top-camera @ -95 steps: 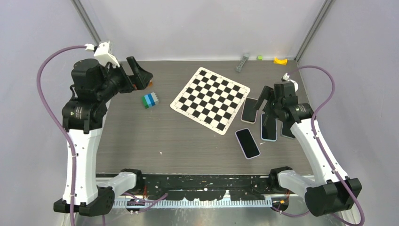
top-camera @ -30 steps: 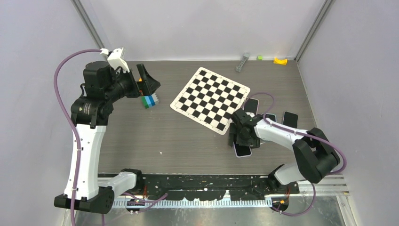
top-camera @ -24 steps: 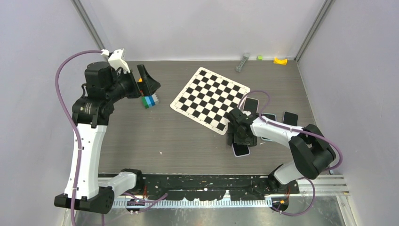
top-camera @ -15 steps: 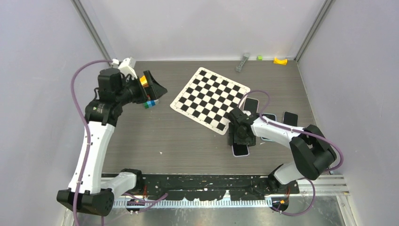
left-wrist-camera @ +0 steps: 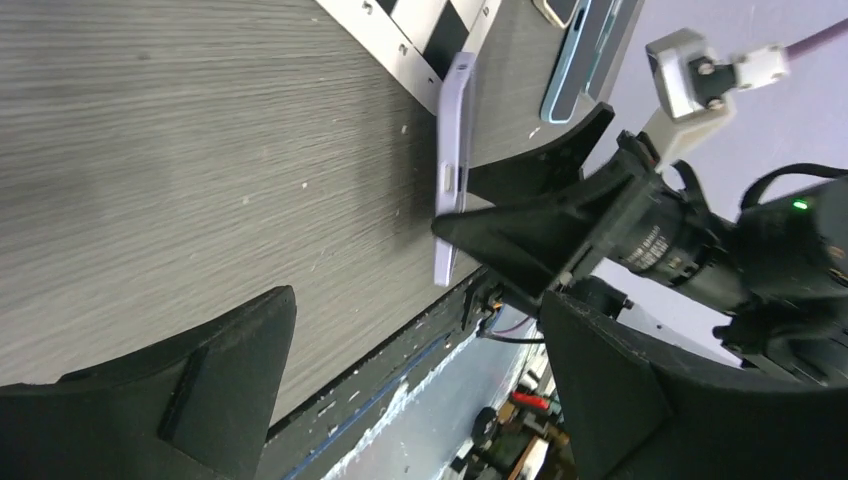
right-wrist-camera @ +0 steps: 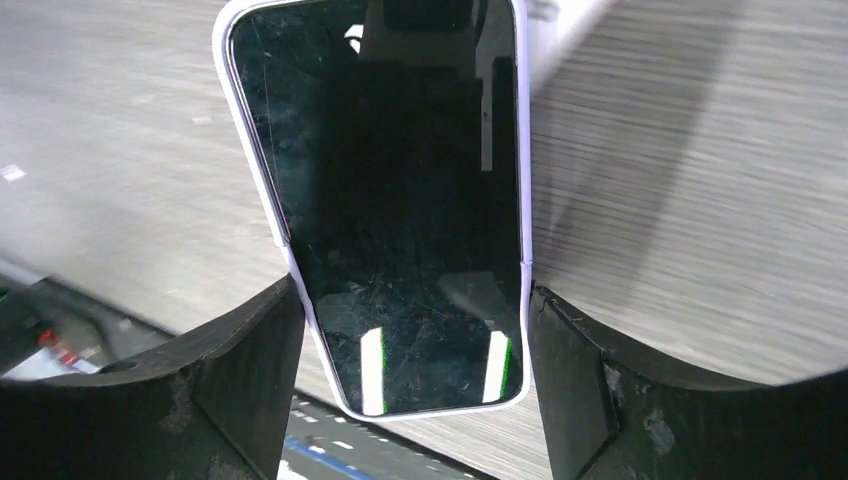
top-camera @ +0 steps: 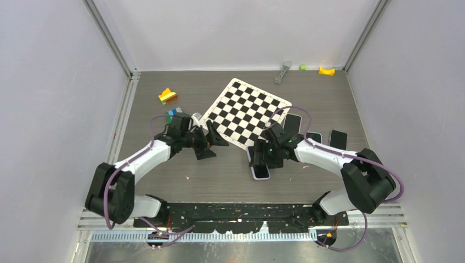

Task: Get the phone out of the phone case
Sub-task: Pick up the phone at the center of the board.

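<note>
The phone in its lavender case (top-camera: 260, 172) is screen-up at the table's front centre. My right gripper (top-camera: 262, 158) is shut on its long sides. In the right wrist view both fingers press the case edges of the phone (right-wrist-camera: 400, 200), with the right gripper (right-wrist-camera: 412, 295) around its lower half. My left gripper (top-camera: 215, 143) is open and empty, low over the table just left of the phone. In the left wrist view the left gripper (left-wrist-camera: 420, 385) has its jaws wide apart, and the phone (left-wrist-camera: 453, 170) shows edge-on ahead of them, held by the right fingers.
A checkerboard mat (top-camera: 245, 113) lies behind the grippers. Three other phones (top-camera: 293, 121) (top-camera: 314, 136) (top-camera: 338, 138) lie right of it. A blue-green block (top-camera: 174, 112) and an orange-yellow block (top-camera: 167, 96) sit at the left. Small parts (top-camera: 282, 71) (top-camera: 327, 70) line the back edge.
My left arm has swung down from the back left to the table centre, facing the phone. My right gripper has moved left with the phone in its grip.
</note>
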You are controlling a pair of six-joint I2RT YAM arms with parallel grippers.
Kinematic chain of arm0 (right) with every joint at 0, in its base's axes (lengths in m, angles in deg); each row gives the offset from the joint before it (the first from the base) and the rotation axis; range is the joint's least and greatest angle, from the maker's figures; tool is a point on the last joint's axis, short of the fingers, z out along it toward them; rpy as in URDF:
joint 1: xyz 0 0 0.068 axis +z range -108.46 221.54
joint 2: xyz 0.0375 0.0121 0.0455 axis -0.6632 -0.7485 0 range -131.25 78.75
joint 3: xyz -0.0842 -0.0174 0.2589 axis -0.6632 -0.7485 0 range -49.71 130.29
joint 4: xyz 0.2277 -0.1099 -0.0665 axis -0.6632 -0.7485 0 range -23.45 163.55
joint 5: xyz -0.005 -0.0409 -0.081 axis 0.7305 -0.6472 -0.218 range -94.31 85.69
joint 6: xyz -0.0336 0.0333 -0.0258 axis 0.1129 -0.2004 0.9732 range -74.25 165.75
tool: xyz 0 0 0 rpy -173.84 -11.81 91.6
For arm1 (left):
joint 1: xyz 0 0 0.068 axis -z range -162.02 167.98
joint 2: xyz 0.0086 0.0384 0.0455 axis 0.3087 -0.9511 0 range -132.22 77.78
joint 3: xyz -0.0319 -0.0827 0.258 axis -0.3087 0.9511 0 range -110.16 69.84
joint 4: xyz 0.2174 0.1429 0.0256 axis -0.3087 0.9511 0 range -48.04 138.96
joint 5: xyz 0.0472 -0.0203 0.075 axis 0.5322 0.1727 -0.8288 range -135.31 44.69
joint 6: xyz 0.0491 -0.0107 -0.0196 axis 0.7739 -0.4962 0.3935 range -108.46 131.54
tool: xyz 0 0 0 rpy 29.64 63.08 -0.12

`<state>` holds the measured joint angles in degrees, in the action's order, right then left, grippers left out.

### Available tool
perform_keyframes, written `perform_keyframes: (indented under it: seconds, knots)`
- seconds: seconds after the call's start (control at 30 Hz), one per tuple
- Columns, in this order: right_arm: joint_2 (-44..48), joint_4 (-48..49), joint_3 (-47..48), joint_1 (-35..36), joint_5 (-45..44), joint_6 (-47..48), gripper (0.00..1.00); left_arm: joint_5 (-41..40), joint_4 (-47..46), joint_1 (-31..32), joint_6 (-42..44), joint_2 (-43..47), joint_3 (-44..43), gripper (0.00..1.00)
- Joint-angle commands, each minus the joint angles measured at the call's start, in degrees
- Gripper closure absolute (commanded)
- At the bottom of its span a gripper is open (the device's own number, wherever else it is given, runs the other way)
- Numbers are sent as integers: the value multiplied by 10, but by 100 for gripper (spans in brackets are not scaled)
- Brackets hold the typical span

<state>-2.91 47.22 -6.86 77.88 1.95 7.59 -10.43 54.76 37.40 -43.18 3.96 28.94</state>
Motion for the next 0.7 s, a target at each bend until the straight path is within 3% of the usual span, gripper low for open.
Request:
perform_keyframes:
  seconds: [0.0, 0.23, 0.5, 0.67]
  knots:
    - [-5, 147, 32, 22, 113, -12, 74, 24, -141, 42, -31, -62, -12, 6]
    - [-47, 186, 75, 50, 111, -9, 74, 22, -233, 62, -95, -129, -4, 14]
    - [-75, 212, 106, 73, 104, -4, 74, 3, -223, 62, -119, -147, -9, 47]
    - [-90, 214, 129, 83, 101, -2, 74, 3, -220, 62, -133, -167, -16, 58]
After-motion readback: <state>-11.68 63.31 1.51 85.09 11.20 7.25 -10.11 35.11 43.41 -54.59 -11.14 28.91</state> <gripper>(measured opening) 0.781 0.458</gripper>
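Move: The phone in its lavender case is already held in the right fingers, its middle about 1 cm forward of that hand point. The left gripper, which it is going to, waits about 20 cm to the right hand's left, 4 cm ahead and 9 cm higher. From the left hand, the phone lies about 19 cm to the right, 3 cm back and 8 cm lower; the checkerboard's middle is 15 cm ahead, 13 cm right and 12 cm below. The phone, still gripped by its side edges, is carried about 11 cm left towards the left gripper, rising nearly 4 cm as the right wrist rolls its left side up some 15 degrees. The open left hand comes about 5 cm right to meet it, sinking and edging forward, then half closes with its fingers straddling the phone's near edge, one over the screen. ##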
